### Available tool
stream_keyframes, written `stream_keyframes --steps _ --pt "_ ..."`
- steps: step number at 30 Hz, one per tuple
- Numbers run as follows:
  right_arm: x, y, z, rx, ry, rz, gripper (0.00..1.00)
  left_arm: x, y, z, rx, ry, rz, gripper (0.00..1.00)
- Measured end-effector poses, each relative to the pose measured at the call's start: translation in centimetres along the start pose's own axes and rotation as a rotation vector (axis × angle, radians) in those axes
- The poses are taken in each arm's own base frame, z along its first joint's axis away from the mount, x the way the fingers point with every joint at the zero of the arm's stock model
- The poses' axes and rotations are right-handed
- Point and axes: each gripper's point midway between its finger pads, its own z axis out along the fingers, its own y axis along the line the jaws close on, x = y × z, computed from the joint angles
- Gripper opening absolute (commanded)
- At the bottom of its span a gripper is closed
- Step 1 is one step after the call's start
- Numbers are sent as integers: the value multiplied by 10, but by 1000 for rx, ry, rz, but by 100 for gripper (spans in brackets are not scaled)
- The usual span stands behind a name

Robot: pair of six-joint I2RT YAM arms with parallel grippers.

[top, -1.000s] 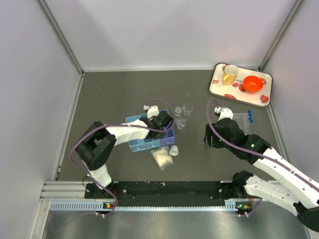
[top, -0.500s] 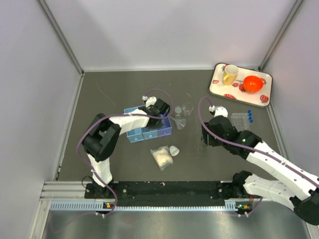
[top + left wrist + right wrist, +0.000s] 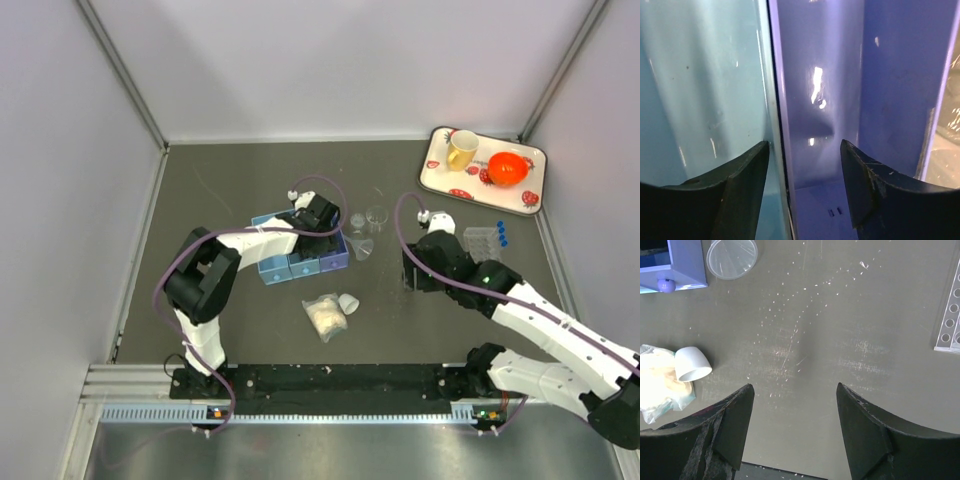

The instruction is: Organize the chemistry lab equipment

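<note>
The blue three-compartment tray [image 3: 290, 266] lies left of centre. My left gripper [image 3: 322, 232] [image 3: 805, 145] stands open over it, its fingers either side of the divider wall [image 3: 776, 100] between the light-blue and purple compartments, holding nothing. My right gripper [image 3: 409, 277] [image 3: 795, 387] hangs open over bare table. A clear funnel [image 3: 362, 247] [image 3: 732, 259] lies just right of the tray, with two tiny beakers [image 3: 367, 217] behind it. A bag of white material [image 3: 325, 316] [image 3: 657, 375] and a small white cup [image 3: 349, 302] [image 3: 692, 364] lie in front. The tube rack [image 3: 482, 243] [image 3: 950, 315] with blue-capped tubes [image 3: 500, 232] is at the right.
A white strawberry-patterned tray [image 3: 440, 180] at the back right carries a yellow mug [image 3: 462, 150] and an orange bowl [image 3: 508, 168]. Grey walls close in the table on three sides.
My left gripper, shut on the blue tray's wall a moment ago, has opened; the tray now rests slightly farther back. My right gripper drifted a little left.
</note>
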Motion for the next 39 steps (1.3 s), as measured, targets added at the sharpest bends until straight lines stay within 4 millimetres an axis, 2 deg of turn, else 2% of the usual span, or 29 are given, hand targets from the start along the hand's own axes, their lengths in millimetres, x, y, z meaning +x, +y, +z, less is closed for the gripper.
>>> stream_keyframes --steps 6,10,14,17,20,25,31,35,38,39 --pt "-4 2 2 8 4 -4 68 1 9 -17 -51 43 49 66" --pt "-17 5 6 28 -7 -18 70 -24 -3 -48 -21 3 81 66" --pt "-30 10 14 48 -17 -30 70 -56 -21 -89 52 -75 106 65" --pt "-36 15 19 49 -19 -39 70 -67 -21 -113 79 -116 130 64" --pt "-36 16 21 49 -18 -40 70 -70 -18 -124 80 -129 156 64" --pt "-37 17 21 43 -21 -37 70 -63 -11 -113 46 -104 186 62" --pt "-38 18 20 37 -25 -36 70 -43 0 -78 -4 -23 202 57" --pt "-40 17 17 30 -37 -35 70 -30 9 -53 -35 32 204 48" --pt "-41 17 15 27 -43 -33 70 -24 14 -42 -51 57 207 40" --pt "-41 17 15 27 -44 -33 70 -22 15 -40 -56 63 211 34"
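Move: The left hand is open, low in the blue box, with its fingers either side of the divider between the light-blue and purple compartments; the divider's middle is about 2 cm ahead and 2 cm left. From this hand the funnel lies level and 9 cm right, the white cup 12 cm back and 6 cm right, the filled bag 15 cm back and 1 cm right. From the right hand, the divider is some 13 cm ahead, 20 cm left, 12 cm below. With no grip seen, the left hand's open fingers rise about 14 cm out of the box from around the divider, shift some 2.5 cm left, then sink 10 cm towards the same divider, starting to narrow around its line while turning about 10 degrees clockwise. The right hand, open and empty, goes about 4 cm forward and a little left and up, towards the funnel. ##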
